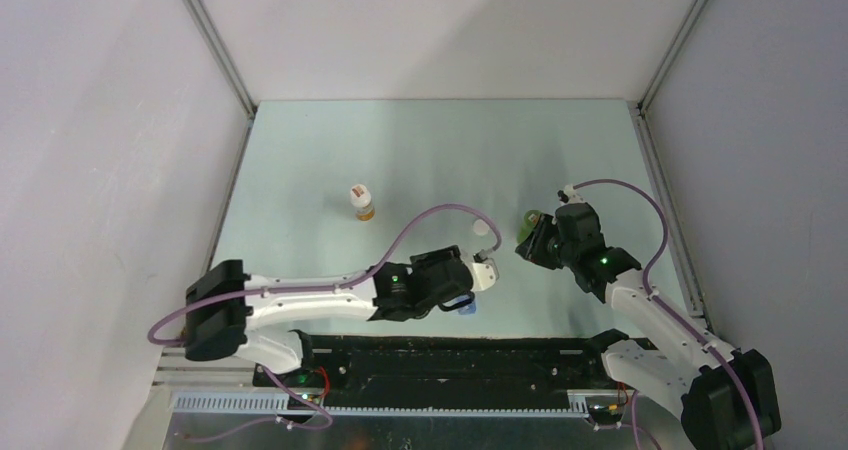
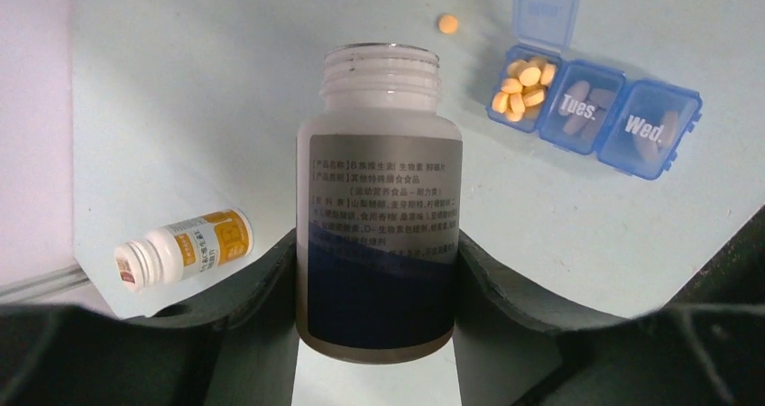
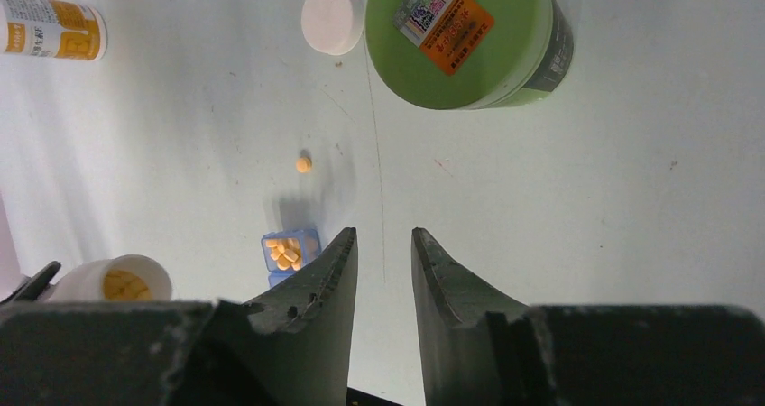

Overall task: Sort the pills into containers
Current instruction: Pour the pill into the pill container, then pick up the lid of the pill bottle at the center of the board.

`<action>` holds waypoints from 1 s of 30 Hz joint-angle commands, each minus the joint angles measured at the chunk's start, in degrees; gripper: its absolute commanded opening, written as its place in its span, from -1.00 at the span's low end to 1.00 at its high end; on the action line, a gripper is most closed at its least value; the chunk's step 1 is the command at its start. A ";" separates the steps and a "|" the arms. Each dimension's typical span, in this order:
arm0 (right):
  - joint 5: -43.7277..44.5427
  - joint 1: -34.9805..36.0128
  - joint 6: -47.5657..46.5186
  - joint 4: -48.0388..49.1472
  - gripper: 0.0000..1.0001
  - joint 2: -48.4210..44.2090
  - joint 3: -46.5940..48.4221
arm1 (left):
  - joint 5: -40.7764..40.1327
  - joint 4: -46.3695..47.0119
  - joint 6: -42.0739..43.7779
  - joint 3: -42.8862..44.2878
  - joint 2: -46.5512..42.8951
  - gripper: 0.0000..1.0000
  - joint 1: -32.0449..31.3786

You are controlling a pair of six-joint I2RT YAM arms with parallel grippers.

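My left gripper (image 2: pixel 377 240) is shut on an uncapped white bottle (image 2: pixel 379 198) with a grey and blue label, held tilted near the table's front. Its mouth points toward the blue pill box (image 2: pixel 600 108), whose containers sit in a row. The end compartment has its lid up and holds several orange pills (image 2: pixel 521 86); the "Tues." and "Wed." lids are down. One loose pill (image 2: pixel 448 23) lies on the table beside the box. My right gripper (image 3: pixel 383 236) hovers open over bare table with nothing between its fingers, just short of the green bottle (image 3: pixel 465 36).
A small white bottle with an orange label (image 1: pixel 362 202) stands further back on the left. A loose white cap (image 1: pixel 482 228) lies left of the green bottle (image 1: pixel 530 226). Metal rails and walls border the table's left and right sides.
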 commanded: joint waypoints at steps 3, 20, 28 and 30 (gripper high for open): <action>-1.30 -0.21 -0.54 2.54 -0.29 0.75 -0.10 | -5.64 17.67 -2.95 -7.35 -10.01 -1.00 0.79; 2.49 5.71 -1.64 4.33 -0.12 10.43 6.03 | -11.48 86.58 8.88 -37.57 -33.39 -1.00 2.49; 10.51 10.46 -4.91 3.30 0.37 21.67 14.59 | -8.89 107.08 14.00 -42.17 -27.65 -1.00 2.79; 12.62 11.09 -6.16 2.85 0.53 24.40 17.13 | -6.14 106.26 13.03 -42.38 -27.32 -1.00 3.29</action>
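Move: From the left hand, holding the open bottle, the pill container lies about 6 cm to the right, level with it in reach and some 10 cm lower; the orange-label bottle stands roughly 16 cm ahead and 15 cm left. From the right hand the white cap lies about 8 cm ahead, 7 cm left and 9 cm down, the green bottle 7 cm ahead and 1 cm right, and the pill container 4 cm back and 10 cm left. The left arm keeps its grip on the open bottle and lifts it about 15 cm, also drawing it some 6 cm left, up and away from the pill container, while the wrist rolls roughly 75 degrees so that the mouth swings from facing right to facing up and the fingers tip from downward to slightly upward. The empty right hand meanwhile sets off towards the white cap, first left and slightly down, then forward as well, about 5 cm left and 3 cm forward in all, spreading its fingers wide mostly near the end, still short of the cap. ##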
